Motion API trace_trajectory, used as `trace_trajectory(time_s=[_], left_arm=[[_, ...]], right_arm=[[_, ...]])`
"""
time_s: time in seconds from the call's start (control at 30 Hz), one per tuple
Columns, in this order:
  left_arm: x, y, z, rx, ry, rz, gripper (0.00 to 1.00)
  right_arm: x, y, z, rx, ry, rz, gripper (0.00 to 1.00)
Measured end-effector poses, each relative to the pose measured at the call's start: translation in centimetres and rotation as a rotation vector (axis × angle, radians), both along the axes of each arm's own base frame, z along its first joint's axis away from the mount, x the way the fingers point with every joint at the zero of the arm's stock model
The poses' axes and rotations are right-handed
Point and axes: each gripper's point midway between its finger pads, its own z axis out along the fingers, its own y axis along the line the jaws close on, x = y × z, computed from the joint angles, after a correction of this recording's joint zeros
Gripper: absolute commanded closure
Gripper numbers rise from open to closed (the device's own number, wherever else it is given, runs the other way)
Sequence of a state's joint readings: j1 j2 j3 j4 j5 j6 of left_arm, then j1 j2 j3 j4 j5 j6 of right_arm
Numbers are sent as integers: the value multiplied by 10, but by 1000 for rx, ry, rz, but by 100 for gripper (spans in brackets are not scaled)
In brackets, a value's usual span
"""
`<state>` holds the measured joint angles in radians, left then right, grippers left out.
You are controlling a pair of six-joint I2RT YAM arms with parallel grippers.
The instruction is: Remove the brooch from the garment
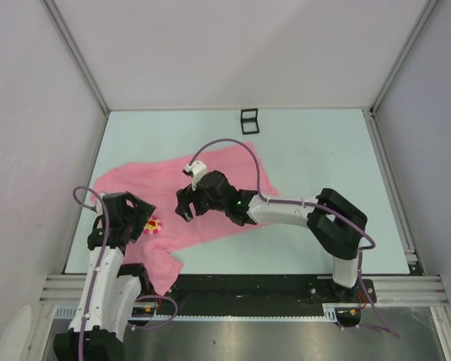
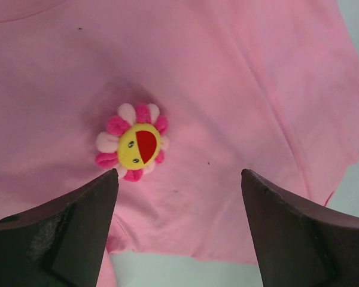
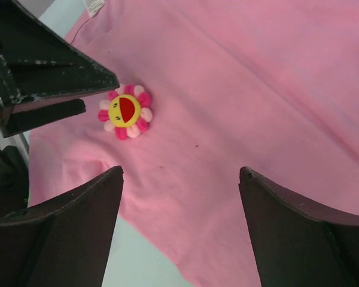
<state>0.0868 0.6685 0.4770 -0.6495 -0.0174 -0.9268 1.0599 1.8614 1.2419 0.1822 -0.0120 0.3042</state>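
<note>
The brooch (image 1: 153, 225), a small flower with pink petals and a yellow-red centre, is pinned on the pink garment (image 1: 218, 169) near its left end. It shows in the left wrist view (image 2: 132, 142) and the right wrist view (image 3: 125, 112). My left gripper (image 1: 139, 219) is open, hovering just left of the brooch, empty. My right gripper (image 1: 186, 204) is open above the garment's middle, to the right of the brooch, empty. The left gripper's fingers (image 3: 54, 75) show in the right wrist view beside the brooch.
A small black square frame box (image 1: 249, 120) stands at the back of the pale green table (image 1: 323, 150). The garment's rumpled end (image 1: 159, 267) hangs near the front edge. Grey walls enclose the table on three sides.
</note>
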Motion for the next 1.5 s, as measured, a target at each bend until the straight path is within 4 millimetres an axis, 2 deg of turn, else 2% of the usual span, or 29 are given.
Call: trace_trajectory(time_s=[0.13,0.27,0.57,0.77,0.83,0.97,1.2,1.43,1.5], left_arm=[[-5,14,-6,1,0,92,15],[-9,24,-10,6,-15,157,23],[-20,24,-42,-32,-46,217,26],[-15,25,-39,-34,-75,223,44],[-15,25,-40,-34,-77,222,45],[-14,25,-40,-33,-81,221,53],[-15,25,-45,-35,-55,220,57],[-15,24,-48,-32,-40,205,77],[-14,23,-47,-29,-44,193,91]], right_arm=[[-8,14,-7,12,12,50,23],[-11,23,-14,10,19,77,23],[-25,36,-22,-5,8,140,22],[-27,39,-22,-6,-2,154,22],[-27,39,-22,-6,-3,155,21],[-25,40,-20,-4,-8,158,21],[-25,42,-17,2,-12,159,21],[-24,46,-20,-4,-15,171,19],[-24,47,-23,-13,-17,178,18]])
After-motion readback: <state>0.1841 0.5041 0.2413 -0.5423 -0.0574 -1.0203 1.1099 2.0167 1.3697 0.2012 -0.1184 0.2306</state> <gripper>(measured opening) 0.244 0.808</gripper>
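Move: The brooch on the garment lies about 5 cm below the left fingertips, some 2 cm to their left and neither ahead nor back. From the brooch, the garment's near sleeve lies roughly 14 cm back and 3 cm right; the collar edge is about 10 cm ahead and 12 cm left. From the right hand, the brooch lies about 10 cm left, 3 cm back and 8 cm below. The left fingers come onto the brooch's left-edge petals and close from wide open to about a quarter, pinching them; to get there the hand slides a little left and then sinks, about 5 cm down in all, turning some 10 degrees counter-clockwise. The right hand edges about 5 cm left towards the brooch, slightly back and down, its fingers staying open and touching nothing. ##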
